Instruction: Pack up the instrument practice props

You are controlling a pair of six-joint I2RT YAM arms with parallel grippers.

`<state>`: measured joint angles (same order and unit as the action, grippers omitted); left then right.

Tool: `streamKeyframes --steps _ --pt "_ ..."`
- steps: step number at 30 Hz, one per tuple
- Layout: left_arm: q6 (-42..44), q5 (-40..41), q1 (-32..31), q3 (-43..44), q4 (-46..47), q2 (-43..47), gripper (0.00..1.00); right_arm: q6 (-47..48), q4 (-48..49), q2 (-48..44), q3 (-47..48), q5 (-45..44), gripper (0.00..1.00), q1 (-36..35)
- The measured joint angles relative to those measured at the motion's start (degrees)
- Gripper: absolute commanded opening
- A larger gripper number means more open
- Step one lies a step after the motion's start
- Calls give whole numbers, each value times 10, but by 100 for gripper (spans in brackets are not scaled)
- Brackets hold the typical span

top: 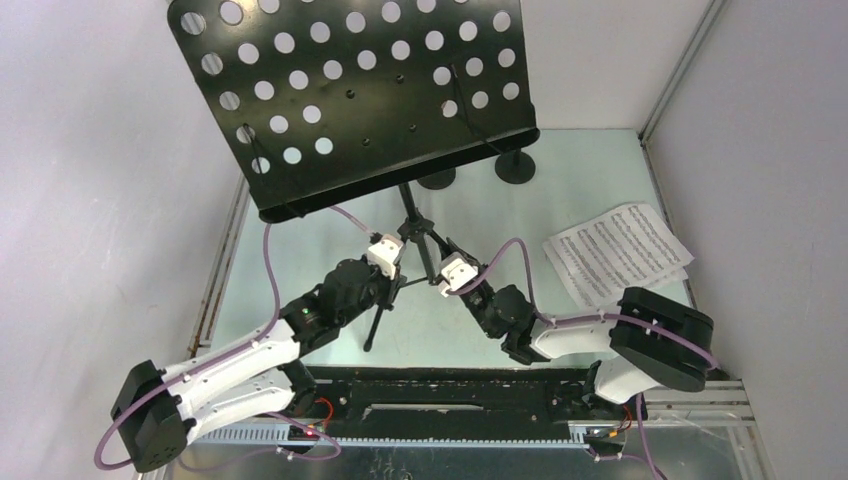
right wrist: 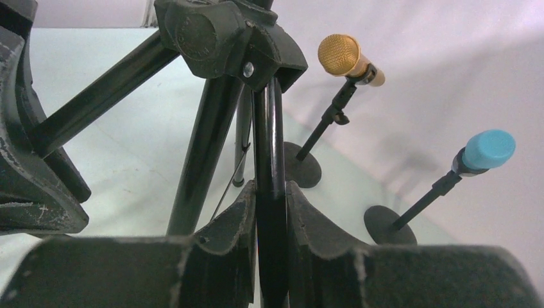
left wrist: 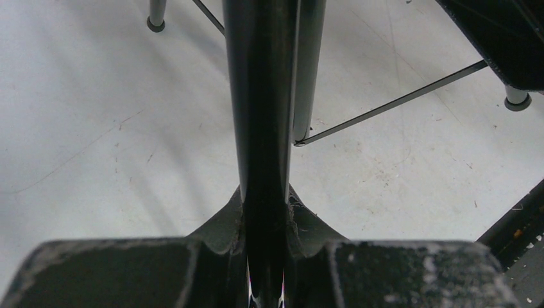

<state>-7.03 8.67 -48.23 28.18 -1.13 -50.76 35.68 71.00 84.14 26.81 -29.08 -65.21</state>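
The black music rack stands mid-table on its tripod, its perforated desk (top: 350, 95) tilted over the far side. My left gripper (left wrist: 264, 199) is shut on one black tripod leg (left wrist: 263, 96); seen from above, the left gripper (top: 398, 275) sits low at the tripod. My right gripper (right wrist: 271, 189) is shut on another leg (right wrist: 269, 128) just under the tripod hub (right wrist: 224, 35), and the right gripper (top: 440, 262) faces the left one. A tan microphone (right wrist: 340, 54) and a light-blue microphone (right wrist: 489, 149) sit in short round-based holders. White sheet-music pages (top: 615, 250) lie at the right.
The two holders' round bases (top: 437, 178) (top: 515, 165) stand behind the tripod, partly under the desk. White walls close in the table on the left, far and right sides. A black rail (top: 450, 395) runs between the arm bases at the near edge.
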Motion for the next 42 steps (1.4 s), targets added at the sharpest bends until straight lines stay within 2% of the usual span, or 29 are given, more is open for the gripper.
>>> streamKeyframes --steps 11,20,21,25,31,38,42 --pt "18 28 0 0 -17 16 0 -7 85 72 11 -27 0 -5" --pt "35 28 0 0 -17 35 0 -72 82 74 10 -31 1 -5" --pt "36 27 0 0 -18 35 0 -76 78 73 10 -32 3 -5" --pt "35 26 0 -6 -16 38 0 -80 63 68 9 -31 20 -5" --pt "30 11 -1 -58 23 73 0 -99 12 37 -1 -13 44 -19" --pt "26 -12 -8 -78 45 83 0 -141 -117 -37 -6 21 58 -26" --pt "26 -24 -13 -84 57 83 0 -174 -205 -92 -6 42 59 -26"
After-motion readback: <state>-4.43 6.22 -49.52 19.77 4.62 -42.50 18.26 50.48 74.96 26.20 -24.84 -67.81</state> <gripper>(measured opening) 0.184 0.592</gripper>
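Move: Both hands already grip the music stand's tripod, each on its own leg. From the right hand the tripod hub sits about 4 cm ahead, 5 cm left and 5 cm above; the wooden mic stand is some 24 cm ahead and 5 cm left, and the blue mic stand 25 cm ahead and 10 cm right, their middles about 12 cm lower. From the left hand the hub is roughly 8 cm ahead, 4 cm right and 10 cm up, and its leg's foot 14 cm back, 5 cm left and 14 cm down. With its fingers still closed on the right leg, the right hand first works down about 2 cm and a little left, then opens to roughly twice its gap and draws back about 4 cm while sinking slightly farther, its fingertips tipping down some 15 degrees, so the pinch ends with the leg left standing between the spread fingers. Meanwhile the left hand keeps its pinch on the left leg, easing left and slightly up by a centimetre or so, then pulling the leg back about 2 cm and down a little as it drifts right again. ##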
